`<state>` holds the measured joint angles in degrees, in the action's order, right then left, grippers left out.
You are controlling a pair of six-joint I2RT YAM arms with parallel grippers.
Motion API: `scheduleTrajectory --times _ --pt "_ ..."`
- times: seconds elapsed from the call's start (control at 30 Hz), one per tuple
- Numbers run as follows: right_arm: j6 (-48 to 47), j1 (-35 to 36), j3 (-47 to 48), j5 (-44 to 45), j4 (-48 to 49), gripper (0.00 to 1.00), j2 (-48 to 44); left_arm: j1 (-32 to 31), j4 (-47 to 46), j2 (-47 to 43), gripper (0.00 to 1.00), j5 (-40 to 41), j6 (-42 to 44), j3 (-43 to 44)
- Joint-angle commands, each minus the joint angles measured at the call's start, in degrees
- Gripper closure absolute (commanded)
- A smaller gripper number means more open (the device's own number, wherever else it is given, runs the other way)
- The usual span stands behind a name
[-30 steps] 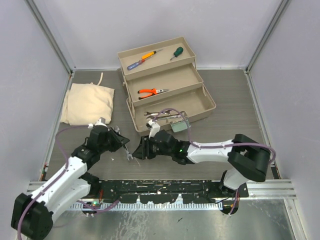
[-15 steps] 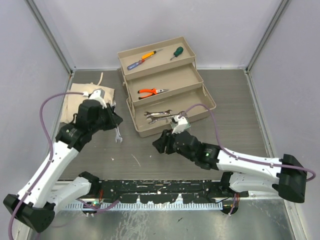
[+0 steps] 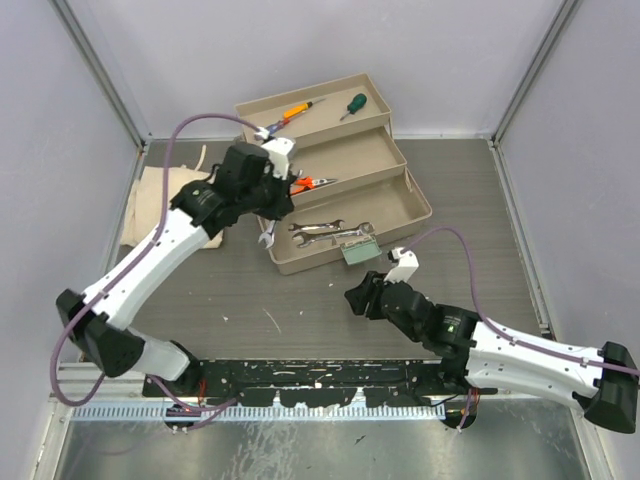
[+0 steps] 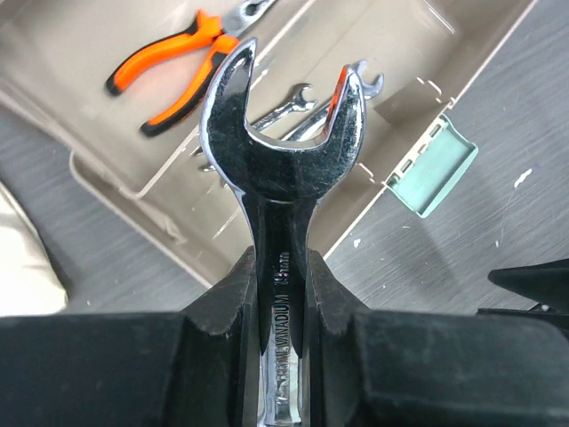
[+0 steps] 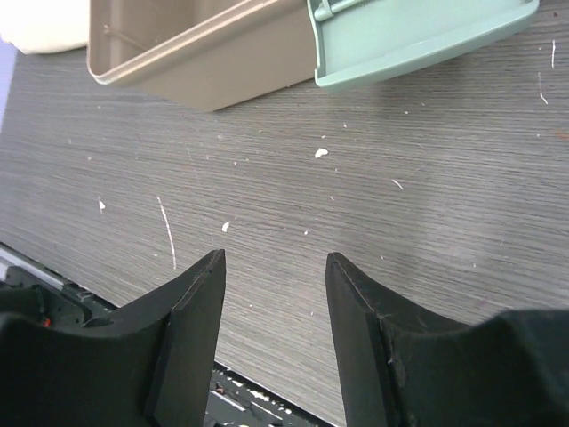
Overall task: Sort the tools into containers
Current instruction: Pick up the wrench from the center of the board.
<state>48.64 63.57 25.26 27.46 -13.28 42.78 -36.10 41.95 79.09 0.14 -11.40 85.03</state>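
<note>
My left gripper (image 3: 263, 212) is shut on a silver open-end wrench (image 4: 283, 151) and holds it over the left end of the toolbox's lowest tan tray (image 3: 412, 205); the wrench (image 3: 265, 236) points down toward the tray's corner. Other silver wrenches (image 3: 326, 232) lie in that tray. Orange-handled pliers (image 3: 304, 183) lie in the middle tray, also visible as pliers (image 4: 176, 76) in the left wrist view. An orange and a blue-red screwdriver (image 3: 291, 115) and a green-handled one (image 3: 352, 103) rest in the top tray. My right gripper (image 3: 353, 298) hangs open and empty over bare table in front of the box.
A pale green latch (image 3: 360, 252) sticks out from the box's front wall, close ahead of my right gripper (image 5: 274, 267). A cream cloth bag (image 3: 172, 205) lies to the left of the box. Grey walls close in the table on three sides.
The left arm has carried the wrench from the front of the table up to the toolbox's lowest tray. The right arm has drawn back to the right, and its jaws have widened.
</note>
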Motion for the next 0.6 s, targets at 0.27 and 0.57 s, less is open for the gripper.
scheduleTrajectory --times 0.27,0.57 --pt "1.91 -0.03 -1.68 2.98 -2.92 0.46 -8.18 -10.17 -12.23 15.44 1.0 -3.93 25.91 10.89" --pt "4.66 -0.03 -2.54 3.4 -8.55 0.46 -14.83 -10.49 -7.8 25.68 1.0 -12.11 40.01 18.75"
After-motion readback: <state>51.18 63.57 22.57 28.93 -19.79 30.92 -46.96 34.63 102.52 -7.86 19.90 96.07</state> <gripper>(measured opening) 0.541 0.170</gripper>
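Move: Low under the left hand and off to its right is the open toolbox's bottom tray, its middle about 18 cm right, 6 cm ahead and 25 cm below. Two wrenches lie in it some 14 cm right and 4 cm ahead of the hand. The orange pliers in the middle tray are about 8 cm right and 11 cm ahead, and the green latch is roughly 21 cm right and 1 cm ahead. From the empty right hand, the bottom tray's middle is some 20 cm ahead, 6 cm left and 10 cm down. Sweeping right about 13 cm and sinking at a growing rate, some 7 cm in all, the left hand carries the gripped wrench over the bottom tray and the wrenches lying there. On the way its wrist swings clockwise by roughly 35 degrees, lining the wrench up with the tray; the fingers keep their hold. The empty right hand eases a little to its right. ##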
